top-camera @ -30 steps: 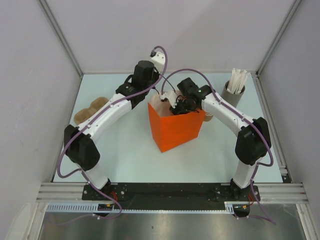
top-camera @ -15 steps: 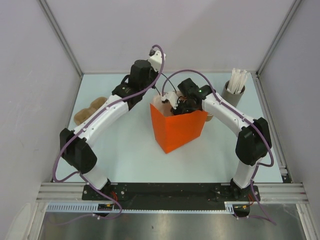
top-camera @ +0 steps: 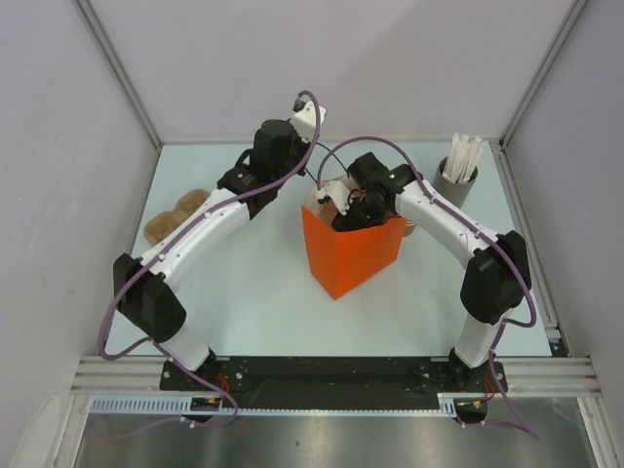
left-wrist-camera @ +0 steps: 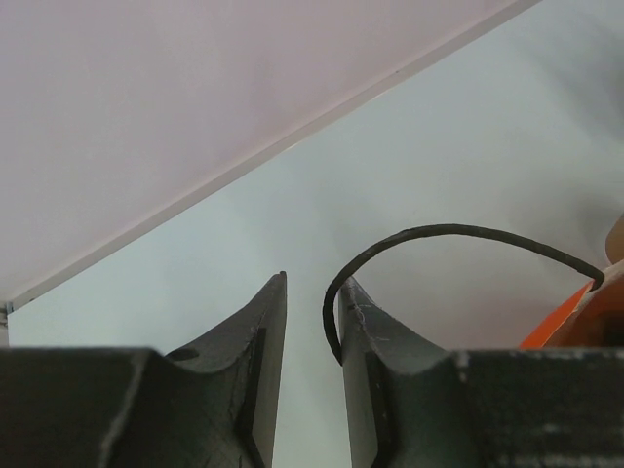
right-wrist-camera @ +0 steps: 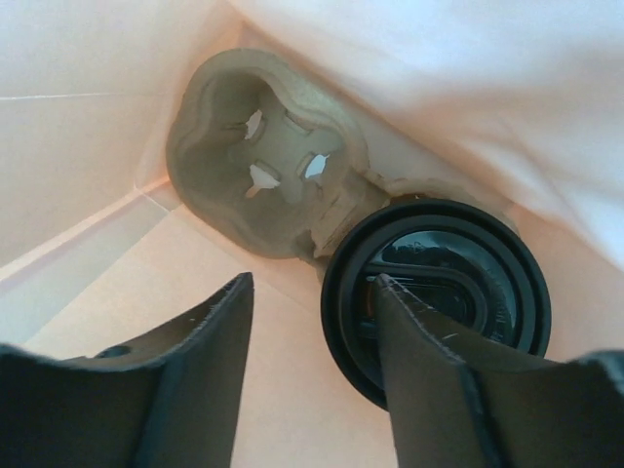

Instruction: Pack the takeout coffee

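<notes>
An orange paper bag (top-camera: pixel 353 255) stands open mid-table. My right gripper (right-wrist-camera: pixel 312 283) reaches down into it, jaws open. Below them the takeout coffee rests in a cup holder on the bag's floor. Only its round black lid (right-wrist-camera: pixel 444 292) shows, and the cup under it is hidden. The right finger (right-wrist-camera: pixel 429 370) overlaps the lid's edge without gripping it. My left gripper (left-wrist-camera: pixel 312 280) hovers at the bag's far left rim (left-wrist-camera: pixel 575 317), jaws slightly apart. The bag's thin black cord handle (left-wrist-camera: pixel 439 232) loops past the right fingertip, lying loose in the gap.
The moulded pulp cup holder (right-wrist-camera: pixel 263 166) lies on the bag's floor, its empty half beside the lid. A grey cylinder of white sticks (top-camera: pixel 458 168) stands at the back right. Brown moulded pieces (top-camera: pixel 175 216) lie at the left. A tan cup (top-camera: pixel 406 229) peeks out behind the bag.
My right gripper has opened inside the bag. The bag has shifted slightly to the right and nearer. The left jaws have parted a little.
</notes>
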Action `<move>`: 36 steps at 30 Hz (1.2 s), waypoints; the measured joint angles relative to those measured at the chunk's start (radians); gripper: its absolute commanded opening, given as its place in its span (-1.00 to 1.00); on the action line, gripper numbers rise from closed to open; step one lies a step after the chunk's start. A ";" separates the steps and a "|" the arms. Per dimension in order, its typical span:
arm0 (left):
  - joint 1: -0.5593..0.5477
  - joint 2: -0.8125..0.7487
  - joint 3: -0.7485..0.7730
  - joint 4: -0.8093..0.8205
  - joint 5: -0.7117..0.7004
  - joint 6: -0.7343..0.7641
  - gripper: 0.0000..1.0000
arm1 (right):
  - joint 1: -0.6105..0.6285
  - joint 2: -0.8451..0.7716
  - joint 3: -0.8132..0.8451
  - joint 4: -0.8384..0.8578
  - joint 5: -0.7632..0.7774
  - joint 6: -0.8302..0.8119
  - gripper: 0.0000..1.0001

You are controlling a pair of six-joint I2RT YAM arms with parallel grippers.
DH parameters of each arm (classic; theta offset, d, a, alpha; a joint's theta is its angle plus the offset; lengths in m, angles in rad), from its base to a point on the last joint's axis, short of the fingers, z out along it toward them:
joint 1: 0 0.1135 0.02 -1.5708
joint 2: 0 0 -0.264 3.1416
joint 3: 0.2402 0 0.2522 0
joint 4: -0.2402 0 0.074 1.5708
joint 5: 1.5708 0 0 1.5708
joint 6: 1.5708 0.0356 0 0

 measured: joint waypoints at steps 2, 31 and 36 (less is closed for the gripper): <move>-0.002 -0.004 -0.001 0.001 0.006 0.000 -0.34 | 0.001 -0.002 0.008 -0.002 -0.001 0.000 0.31; -0.011 -0.031 -0.026 0.010 0.059 0.027 -0.30 | 0.024 -0.116 0.151 0.041 -0.099 0.060 0.93; -0.013 -0.056 -0.034 0.021 0.076 0.031 -0.31 | 0.033 -0.116 0.137 0.062 -0.083 0.065 0.93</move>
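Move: The lidded coffee cup stands inside the bag, about 5 cm ahead of my right hand and level sideways, its middle some 6 cm below; the cup carrier's middle is about 3 cm ahead, 4 cm left and 10 cm lower. Outside the bag, the cup stack is roughly 11 cm right, 5 cm ahead and 8 cm below. From my left hand, which already has the bag's far handle, the coffee cup lies about 8 cm back, 6 cm right and 23 cm down. I spread my right fingers from half open to nearly fully open and lift them up and away from the cup and carrier, about 10 cm towards the bag's mouth, easing some 4 cm left. The fingertips swing nearly 20 degrees out to the left and forward, and the rise stops near the end. My left hand keeps the handle between its fingers, easing back and up a couple of centimetres. ##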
